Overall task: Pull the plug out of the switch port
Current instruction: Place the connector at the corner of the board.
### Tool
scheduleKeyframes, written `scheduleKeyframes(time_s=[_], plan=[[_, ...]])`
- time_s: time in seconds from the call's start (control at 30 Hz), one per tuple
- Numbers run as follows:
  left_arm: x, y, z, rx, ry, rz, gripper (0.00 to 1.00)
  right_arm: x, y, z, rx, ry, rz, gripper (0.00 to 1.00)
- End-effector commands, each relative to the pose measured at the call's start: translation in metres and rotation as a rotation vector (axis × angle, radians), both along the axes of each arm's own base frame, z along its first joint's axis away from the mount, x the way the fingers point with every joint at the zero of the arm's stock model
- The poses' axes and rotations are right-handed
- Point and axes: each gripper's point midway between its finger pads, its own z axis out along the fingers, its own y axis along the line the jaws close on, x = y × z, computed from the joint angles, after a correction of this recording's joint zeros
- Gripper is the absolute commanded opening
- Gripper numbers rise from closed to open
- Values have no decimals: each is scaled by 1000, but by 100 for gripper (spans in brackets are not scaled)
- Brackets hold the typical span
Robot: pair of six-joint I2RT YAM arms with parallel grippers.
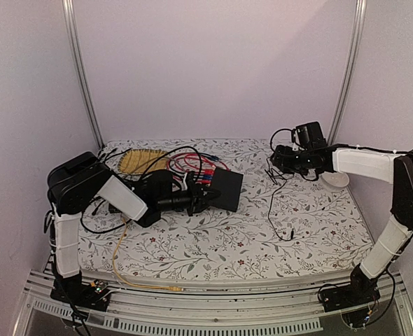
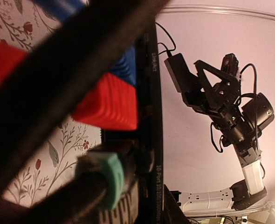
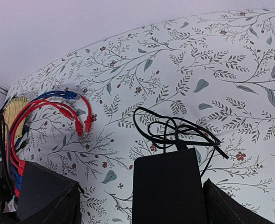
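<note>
The flat black switch point(image 1: 227, 190) is held up over the middle of the table, and its thin edge point(image 2: 155, 93) carries the port row. Red point(image 2: 112, 105), blue point(image 2: 126, 70) and green point(image 2: 105, 179) plugs sit in ports along that edge. My left gripper point(image 1: 196, 201) is at the port row, and its dark fingers point(image 2: 123, 210) are shut on the switch beside the green plug. My right gripper point(image 1: 280, 162) hangs in the air at the back right. Its jaws stand wide around a black power adapter point(image 3: 168, 191). The adapter lies against the right finger point(image 3: 230, 205), and a gap shows at the left finger point(image 3: 49, 200).
Red and blue patch cables point(image 1: 192, 164) loop behind the switch beside a yellow woven mat point(image 1: 140, 161). A thin black lead point(image 1: 280, 210) trails from the adapter onto the cloth. A white round object point(image 1: 334, 180) lies at the right. A yellow cable point(image 1: 129, 273) runs to the front edge.
</note>
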Motion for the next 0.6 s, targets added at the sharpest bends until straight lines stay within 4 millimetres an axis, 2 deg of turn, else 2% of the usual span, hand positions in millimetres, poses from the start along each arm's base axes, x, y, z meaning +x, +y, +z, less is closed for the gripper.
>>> scheduleKeyframes(time_s=[0.0, 0.07, 0.23, 0.47, 0.57], plan=[[11, -2, 62, -154, -182, -15, 0, 9, -26, -40, -1, 77, -79, 86], [12, 1, 62, -152, -183, -12, 0, 17, -33, -49, -5, 89, -103, 86], [11, 8, 63, -156, -188, -2, 0, 33, -47, -86, -10, 163, -151, 86], [8, 15, 67, -177, -195, 3, 0, 38, -76, -127, -57, 232, -244, 86], [6, 17, 70, -188, -198, 4, 0, 47, -81, -129, -74, 227, -264, 86]])
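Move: The right hand already has the black adapter box between its wide-set fingers, well above the table; the bare patch it is being taken to lies about 3 cm ahead, 7 cm to the right and some 15 cm below. The white bowl stands about 11 cm to the right of that patch, and the cable's free end lies roughly 17 cm nearer the base than the patch. From the left hand, which holds the switch, the patch is about 26 cm right, 5 cm ahead and 10 cm lower. The right hand lowers the adapter box about 13 cm towards the bare tabletop while swinging some 7 cm to the right, towards the white bowl, with a little forward travel, and it slows near the bottom. On the way the wrist tips the fingers about 15 degrees further down and turns a little clockwise, the fingers staying at the same wide opening around the box, while the left hand keeps its hold on the switch. ##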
